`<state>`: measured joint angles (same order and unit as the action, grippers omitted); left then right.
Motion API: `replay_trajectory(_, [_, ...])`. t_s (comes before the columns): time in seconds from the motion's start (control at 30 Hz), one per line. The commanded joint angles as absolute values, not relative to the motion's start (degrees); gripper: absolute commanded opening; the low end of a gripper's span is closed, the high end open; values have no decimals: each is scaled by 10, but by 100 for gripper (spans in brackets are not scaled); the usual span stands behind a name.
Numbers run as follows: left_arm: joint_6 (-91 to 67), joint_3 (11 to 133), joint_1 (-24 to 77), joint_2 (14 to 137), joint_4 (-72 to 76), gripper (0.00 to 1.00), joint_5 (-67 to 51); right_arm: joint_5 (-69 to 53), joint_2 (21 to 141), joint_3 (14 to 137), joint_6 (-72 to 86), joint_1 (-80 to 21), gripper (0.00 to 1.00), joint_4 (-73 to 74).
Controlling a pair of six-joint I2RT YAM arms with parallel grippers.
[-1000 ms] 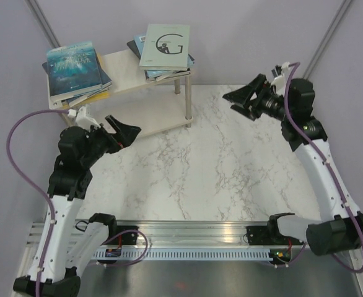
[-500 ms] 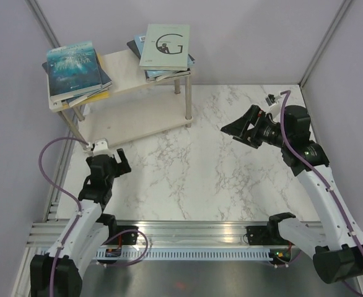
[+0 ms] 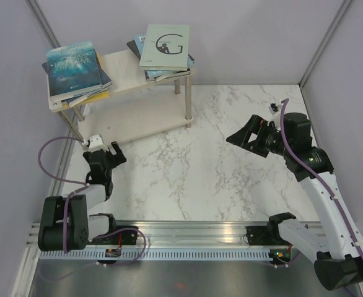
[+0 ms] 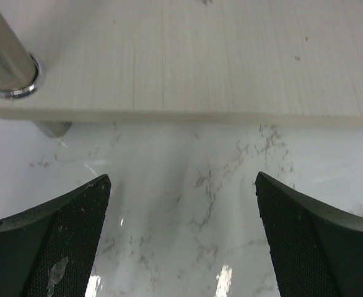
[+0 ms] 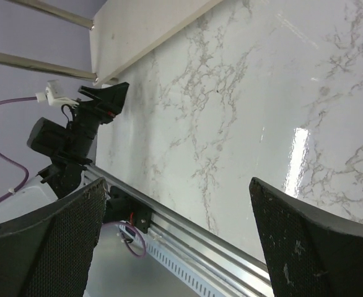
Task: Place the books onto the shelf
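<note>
The shelf [image 3: 123, 72] stands at the back left of the marble table. Its top board carries the books in two stacks: a teal ocean book [image 3: 75, 65] tops the left one, a pale grey "G" book [image 3: 165, 45] tops the right one. My left gripper [image 3: 105, 153] sits low in front of the shelf's left end, open and empty. In the left wrist view the left gripper [image 4: 181, 178] faces the edge of the lower board [image 4: 200, 55] and a silver leg [image 4: 8, 62]. My right gripper [image 3: 243, 135] hovers open over the table's right half, and the right gripper [image 5: 176, 182] holds nothing.
The shelf's lower board [image 3: 145, 117] lies bare. A metal rail [image 3: 188, 238] runs along the near edge with both arm bases. Purple cables loop by each arm. Grey walls close in the left, back and right. The right wrist view shows the folded left arm [image 5: 76, 133].
The left arm has pulled back from the shelf and folded down toward its base. The right arm has drawn back and lower toward the near right, its jaws spreading wider.
</note>
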<state>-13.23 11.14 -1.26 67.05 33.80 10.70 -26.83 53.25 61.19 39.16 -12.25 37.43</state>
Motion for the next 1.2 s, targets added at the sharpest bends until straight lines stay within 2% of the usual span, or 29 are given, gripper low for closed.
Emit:
replay_trajectory(0.0, [-103, 160, -40, 735, 503, 100, 58, -215, 541, 614, 375, -125, 98, 393])
replay_trajectory(0.07, [-87, 173, -42, 780, 511, 100, 23, -202, 546, 614, 376, -126, 98, 394])
replay_trajectory(0.1, [-79, 209, -42, 785, 471, 100, 5, -195, 546, 613, 376, -127, 98, 395])
replay_trajectory(0.2, [-59, 214, -42, 795, 467, 100, -47, -167, 543, 605, 379, -129, 98, 393])
replay_trajectory(0.47, [-40, 120, -40, 780, 631, 100, -87, -117, 493, 490, 439, -134, 98, 283])
replay_trajectory(0.53, [-45, 103, -34, 830, 697, 100, -70, -100, 471, 473, 439, -137, 98, 247])
replay_trajectory(0.6, [-34, 119, -26, 815, 653, 100, -76, -72, 455, 447, 426, -140, 98, 218])
replay_trajectory(0.77, [-25, 117, -9, 821, 668, 100, -39, 24, 440, 411, 360, -140, 98, 198])
replay_trajectory(1.03, [-1, 131, -8, 822, 644, 100, -100, 48, 538, 353, 210, -140, 98, 49])
replay_trajectory(1.13, [-1, 131, -8, 820, 641, 100, -100, 87, 585, 317, 202, -141, 98, -45])
replay_trajectory(1.17, [-1, 132, -8, 822, 642, 100, -101, 78, 598, 287, 166, -141, 98, -118])
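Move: The shelf's lower board has its middle about 12 cm ahead of the left hand and 11 cm to its right, some 2 cm lower; its front edge is just in front of the open fingers. The foot of the front left post stands about 8 cm left and 2 cm ahead, and the left book stack lies 12 cm ahead, 3 cm left and some 24 cm above. From the right hand, the board's middle is about 19 cm ahead, 37 cm left and 24 cm below. Towards the shelf's lower board the left hand goes forward about 4 cm, then shifts some 5 cm right along its front edge, rising slightly while turning clockwise about 20 degrees and tipping its fingers up; touch can't be made out. The right hand sinks about 15 cm over bare table, lastly swinging forward and right as it rolls left side down and turns clockwise. Both stay open and empty. ##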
